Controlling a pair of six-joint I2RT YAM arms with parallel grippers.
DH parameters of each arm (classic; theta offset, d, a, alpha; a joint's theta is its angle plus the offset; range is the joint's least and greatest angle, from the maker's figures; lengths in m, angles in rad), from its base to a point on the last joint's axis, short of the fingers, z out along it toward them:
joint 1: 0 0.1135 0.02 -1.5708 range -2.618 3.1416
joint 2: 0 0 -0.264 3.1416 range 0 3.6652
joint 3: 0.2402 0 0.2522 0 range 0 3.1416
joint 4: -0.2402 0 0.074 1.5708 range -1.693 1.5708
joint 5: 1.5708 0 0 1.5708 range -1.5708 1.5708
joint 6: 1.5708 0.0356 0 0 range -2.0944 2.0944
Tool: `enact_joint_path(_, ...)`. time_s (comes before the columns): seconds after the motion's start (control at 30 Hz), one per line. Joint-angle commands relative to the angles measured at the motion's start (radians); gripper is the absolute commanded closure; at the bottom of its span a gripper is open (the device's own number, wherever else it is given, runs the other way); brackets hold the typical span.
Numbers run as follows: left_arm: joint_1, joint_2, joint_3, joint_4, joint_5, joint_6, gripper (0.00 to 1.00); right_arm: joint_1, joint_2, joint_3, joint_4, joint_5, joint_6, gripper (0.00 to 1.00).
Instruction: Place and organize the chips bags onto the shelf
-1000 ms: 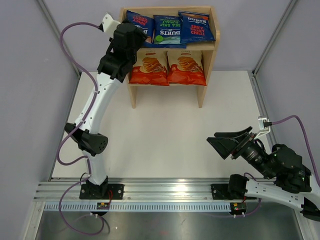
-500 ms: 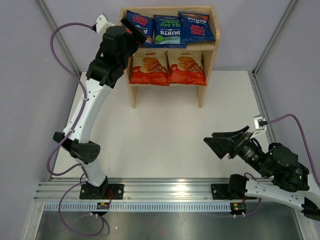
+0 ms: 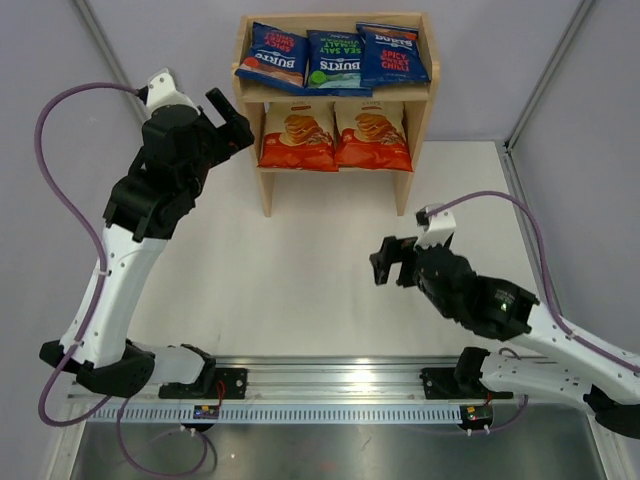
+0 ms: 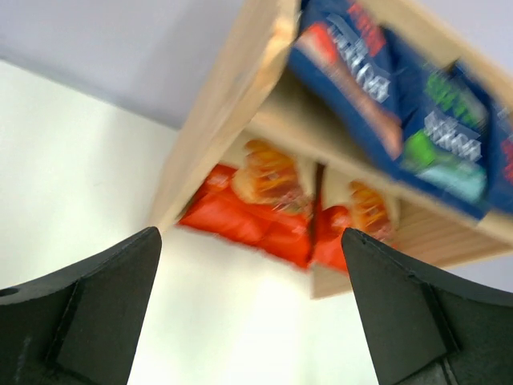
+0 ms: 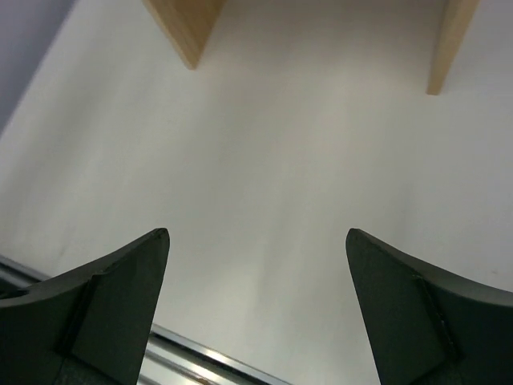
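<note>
The wooden shelf point(image 3: 421, 95) stands at the table's far edge. Three dark blue Burts bags lie on its top tier: a red-labelled one point(image 3: 272, 55) at the left, tilted and overhanging the edge, a green-labelled one point(image 3: 335, 58) in the middle, and a red-labelled one point(image 3: 392, 52) at the right. Two orange Cassava Chips bags point(image 3: 297, 137) point(image 3: 372, 135) stand side by side on the lower tier. My left gripper point(image 3: 228, 118) is open and empty, just left of the shelf. In its wrist view the shelf point(image 4: 232, 104) and bags point(image 4: 264, 200) are blurred. My right gripper point(image 3: 395, 262) is open and empty over the table.
The white table point(image 3: 320, 290) lies between grey walls. A metal rail point(image 3: 330, 380) runs along the near edge and shows in the right wrist view point(image 5: 200, 357). The shelf's two front legs point(image 5: 188, 28) point(image 5: 449, 48) show at the top of that view. Purple cables trail from both arms.
My left gripper has drawn back from the shelf's top tier to the left. My right arm has swung down and left, over the middle of the table.
</note>
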Motion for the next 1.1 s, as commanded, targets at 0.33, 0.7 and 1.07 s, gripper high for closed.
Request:
enact_joint_path(0.33,0.009,-0.483,-0.657,-0.076,-0.085,0.318,0.01,-0.445,-0.029,0.084,-0.158,-0.002,-0.183,0.00)
enact_joint_path(0.7,0.010,-0.799,-0.955,-0.050,0.015,0.433,0.01,-0.444,-0.231,0.107,-0.364,0.019,-0.183,0.01)
enact_joint_path(1.07,0.010,-1.090,-1.101,0.047,0.096,0.473,0.01,-0.444,-0.271,0.107,-0.329,-0.010,-0.261,0.00)
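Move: The left hand, empty and open, has the left blue bag on the upper shelf about 17 cm ahead, 7 cm to its right and 5 cm below. The green bag stands some 10 cm right of that bag; the left Casaya bag is about 14 cm ahead of the hand, 10 cm to its right and 20 cm down. From the right hand, the left blue bag is roughly 35 cm ahead, 20 cm left and 13 cm up. With the bags all shelved, the left hand backs away from the shelf and sinks about 20 cm over the bare near-left table, drifting left as its wrist rolls some 30 degrees, left side up. The right hand swings about 17 cm right, first reaching forward and then drawing back, while turning clockwise; both grippers stay open and touch nothing. ##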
